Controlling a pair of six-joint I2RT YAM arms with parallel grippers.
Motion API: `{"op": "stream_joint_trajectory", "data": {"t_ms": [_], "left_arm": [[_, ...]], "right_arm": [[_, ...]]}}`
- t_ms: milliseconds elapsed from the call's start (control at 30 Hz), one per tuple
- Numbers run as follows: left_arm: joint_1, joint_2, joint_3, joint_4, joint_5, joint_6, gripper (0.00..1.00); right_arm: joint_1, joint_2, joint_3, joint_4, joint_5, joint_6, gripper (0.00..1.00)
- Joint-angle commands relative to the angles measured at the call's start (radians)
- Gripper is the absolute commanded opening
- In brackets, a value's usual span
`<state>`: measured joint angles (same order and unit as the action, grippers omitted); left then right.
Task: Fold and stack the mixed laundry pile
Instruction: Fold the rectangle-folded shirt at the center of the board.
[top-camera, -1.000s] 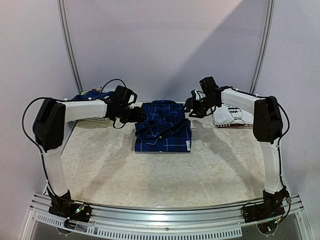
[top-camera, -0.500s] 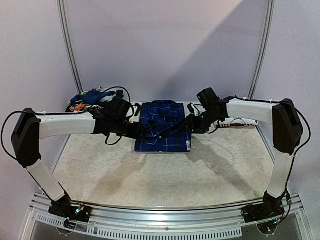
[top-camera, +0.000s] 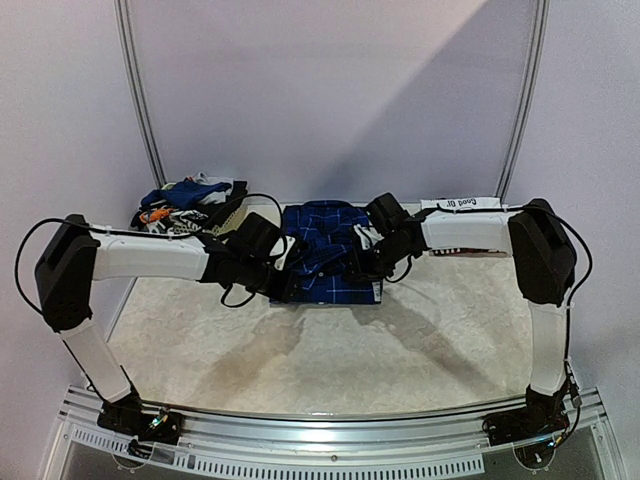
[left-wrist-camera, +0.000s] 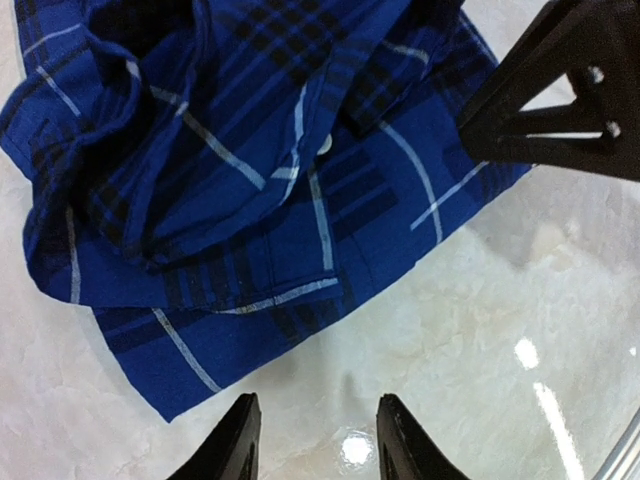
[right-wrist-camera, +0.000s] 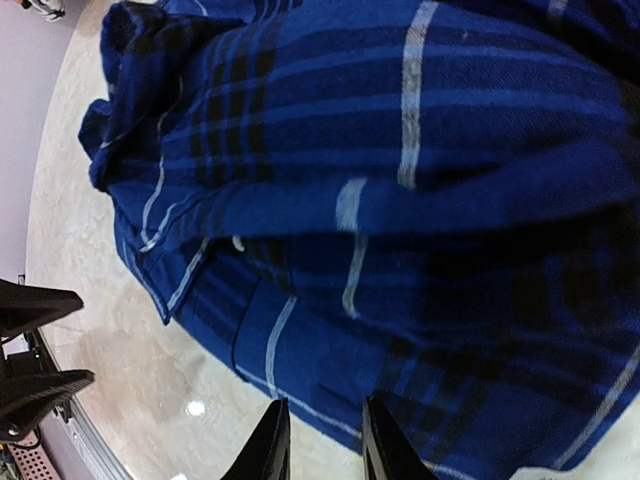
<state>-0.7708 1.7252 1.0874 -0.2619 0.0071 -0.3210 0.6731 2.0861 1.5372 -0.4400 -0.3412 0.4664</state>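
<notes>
A blue-and-black plaid shirt (top-camera: 325, 250) lies folded at the table's middle back. The rest of the mixed laundry pile (top-camera: 188, 200) is heaped at the back left. My left gripper (top-camera: 287, 278) sits low at the shirt's near left corner. In the left wrist view its gripper (left-wrist-camera: 318, 448) is open over bare tabletop, just off the shirt's (left-wrist-camera: 250, 180) corner, with nothing between the fingers. My right gripper (top-camera: 358, 264) is at the shirt's near right edge. In the right wrist view its gripper (right-wrist-camera: 324, 448) stands narrowly open over the shirt's (right-wrist-camera: 400, 200) hem, and the fabric there is bunched in folds.
A white printed piece (top-camera: 462, 204) shows behind my right forearm at the back right. The pale marbled tabletop (top-camera: 330, 350) stretches toward the near rail (top-camera: 330, 432). Curved frame poles (top-camera: 140, 100) rise at the back corners.
Both arms have swung down and inward from the shirt's far sides to its near edge. Both sets of jaws have narrowed.
</notes>
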Motion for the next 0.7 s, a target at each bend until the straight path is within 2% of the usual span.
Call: {"op": "stream_joint_trajectory", "data": {"t_ms": [0, 500, 667], "left_arm": [[-0.008, 0.056, 0.042, -0.041, -0.004, 0.028, 0.40], [-0.010, 0.016, -0.024, -0.016, -0.042, 0.017, 0.39], [-0.011, 0.006, -0.043, -0.012, -0.047, 0.012, 0.39]], "right_arm": [[-0.004, 0.054, 0.077, 0.006, 0.023, -0.004, 0.26], [-0.057, 0.235, 0.347, -0.022, 0.070, 0.006, 0.26], [-0.099, 0.275, 0.413, 0.026, 0.053, 0.031, 0.26]]}}
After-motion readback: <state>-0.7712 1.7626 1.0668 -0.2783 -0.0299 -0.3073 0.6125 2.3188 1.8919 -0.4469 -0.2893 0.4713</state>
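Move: The right gripper hangs low over the near part of the blue shirt. The loose bunched fold it goes for lies about 5 cm ahead, 2 cm left and 1 cm below; the shirt's near right corner is some 5 cm right and 3 cm back. From the left gripper, over bare board, the near hem lies about 4 cm straight ahead and the near left corner 4 cm ahead and 5 cm left, both roughly 5 cm lower. Run the right gripper forward about 9 cm over the shirt at almost constant height, drifting slightly left, so its narrowly parted fingertips slide in under the loose fold and push it outward. Meanwhile sink the left gripper some 2.5 cm in front of the near hem, fingers kept part-open and clear of the cloth. ##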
